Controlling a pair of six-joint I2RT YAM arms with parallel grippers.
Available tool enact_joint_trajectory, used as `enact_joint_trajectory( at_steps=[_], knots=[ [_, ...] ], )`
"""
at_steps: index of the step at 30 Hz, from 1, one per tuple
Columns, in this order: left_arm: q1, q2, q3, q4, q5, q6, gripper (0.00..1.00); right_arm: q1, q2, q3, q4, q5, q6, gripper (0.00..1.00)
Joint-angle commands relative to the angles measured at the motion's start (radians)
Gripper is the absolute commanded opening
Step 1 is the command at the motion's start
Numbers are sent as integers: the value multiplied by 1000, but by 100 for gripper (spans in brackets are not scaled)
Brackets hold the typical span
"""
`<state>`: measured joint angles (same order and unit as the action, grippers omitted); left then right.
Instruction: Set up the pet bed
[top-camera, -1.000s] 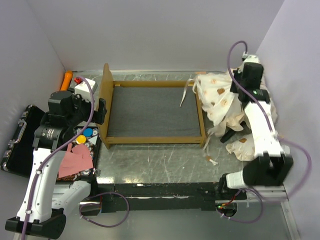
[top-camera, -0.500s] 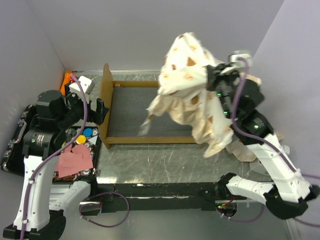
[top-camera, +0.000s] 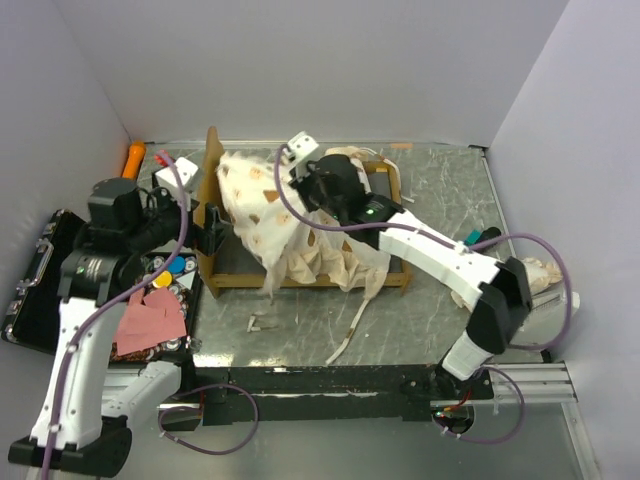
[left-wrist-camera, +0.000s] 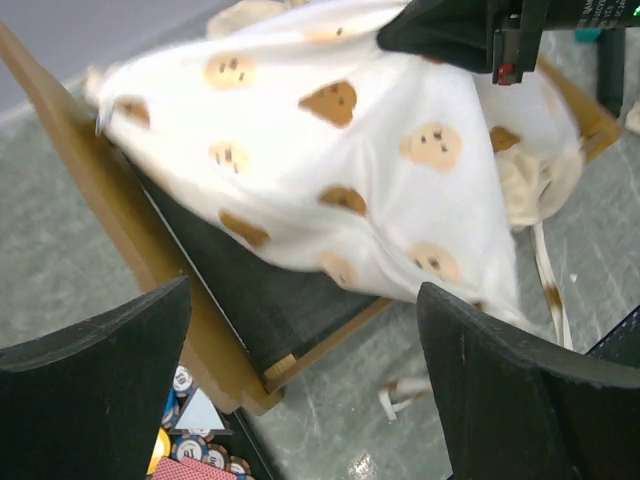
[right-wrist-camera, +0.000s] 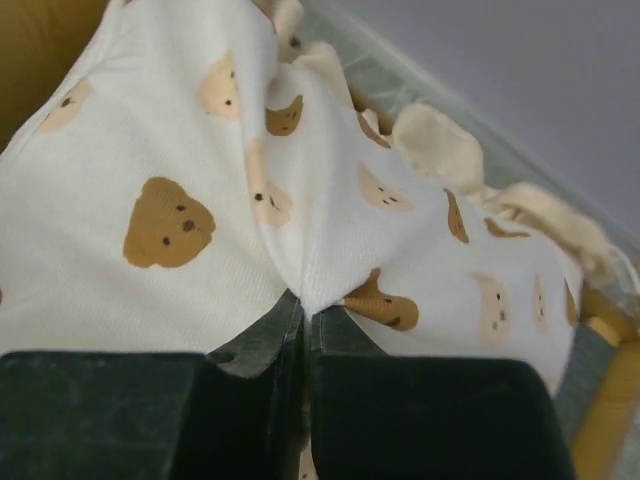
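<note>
The pet bed's light-wood frame (top-camera: 305, 283) stands at the table's back, with its headboard (top-camera: 211, 190) at the left end. The cream bear-print sheet (top-camera: 262, 205) lies spread over most of the frame's length and spills over the front rail. My right gripper (right-wrist-camera: 305, 315) is shut on a fold of the sheet (right-wrist-camera: 170, 230), above the bed near the headboard. At the frame's front left corner (left-wrist-camera: 255, 375) my left gripper (left-wrist-camera: 310, 400) hangs open and holds nothing. The grey base (left-wrist-camera: 225, 285) shows under the cloth. A cream pillow-like lump (top-camera: 545, 275) lies at the far right.
An open black case (top-camera: 40, 290) with poker chips (top-camera: 172, 268) and red cards (top-camera: 150, 318) sits left of the bed. An orange object (top-camera: 134, 158) lies behind it. Loose ribbon ties (top-camera: 345, 335) trail on the table. A teal item (top-camera: 481, 237) lies at the right.
My right arm lifted the sheet from the table's right side, swung it high and leftward, and brought it down over the frame by the headboard. The left gripper moved slightly toward the frame's corner.
</note>
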<state>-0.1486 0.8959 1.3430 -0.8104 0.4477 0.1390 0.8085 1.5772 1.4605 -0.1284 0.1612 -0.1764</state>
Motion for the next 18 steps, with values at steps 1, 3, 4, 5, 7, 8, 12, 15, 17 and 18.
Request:
enact_joint_trajectory(
  at_steps=[1, 3, 4, 5, 7, 8, 12, 15, 17, 18],
  knots=[
    [-3, 35, -85, 65, 28, 45, 97, 9, 38, 112, -43, -92, 43, 31],
    [-5, 55, -122, 94, 29, 68, 96, 11, 43, 100, -79, -72, 87, 74],
    [-5, 73, -131, 97, 29, 77, 97, 12, 35, 94, -100, -49, 107, 85],
    [-8, 92, -134, 94, 26, 83, 98, 6, 21, 92, -126, -17, 118, 93],
    [-19, 138, -131, 74, 31, 94, 99, -6, -29, 72, -174, 46, 120, 99],
    [-28, 155, -127, 65, 35, 100, 99, -20, -63, 54, -187, 69, 120, 99],
    [-89, 183, -151, 47, 43, 137, 99, -158, -204, -75, -270, -33, 149, 99],
    [-149, 164, -209, 54, 25, 183, 99, -233, -273, -211, -333, -109, 134, 99],
    [-187, 161, -251, 69, -19, 204, 99, -244, -296, -290, -356, -95, 132, 99],
    [-203, 164, -271, 79, -45, 214, 99, -249, -308, -325, -350, -107, 130, 99]
  ],
)
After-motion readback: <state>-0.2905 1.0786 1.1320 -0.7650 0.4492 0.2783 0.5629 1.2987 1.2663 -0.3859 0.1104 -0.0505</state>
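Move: The right hand still pinches the bear-print blanket, whose middle lies some 5 cm back and 9 cm below it. The bed it is brought to is nearly straight beneath, roughly 2 cm back, 2 cm right and 17 cm down; the headboard stands about 18 cm to its left and 3 cm back. From the open left hand the blanket's middle is about 7 cm ahead, 16 cm right and 14 cm below, the headboard about 10 cm ahead, 1 cm left and 15 cm below. The right fingers let go of the blanket above the bed as that hand sinks about 5 cm; then, wide open, it swings some 15 cm right, away from the headboard, turning a little clockwise. Meanwhile the open left hand drops about 12 cm towards the blanket's near-left part, first easing forward, then back and right, its fingers tipping down and clockwise. ##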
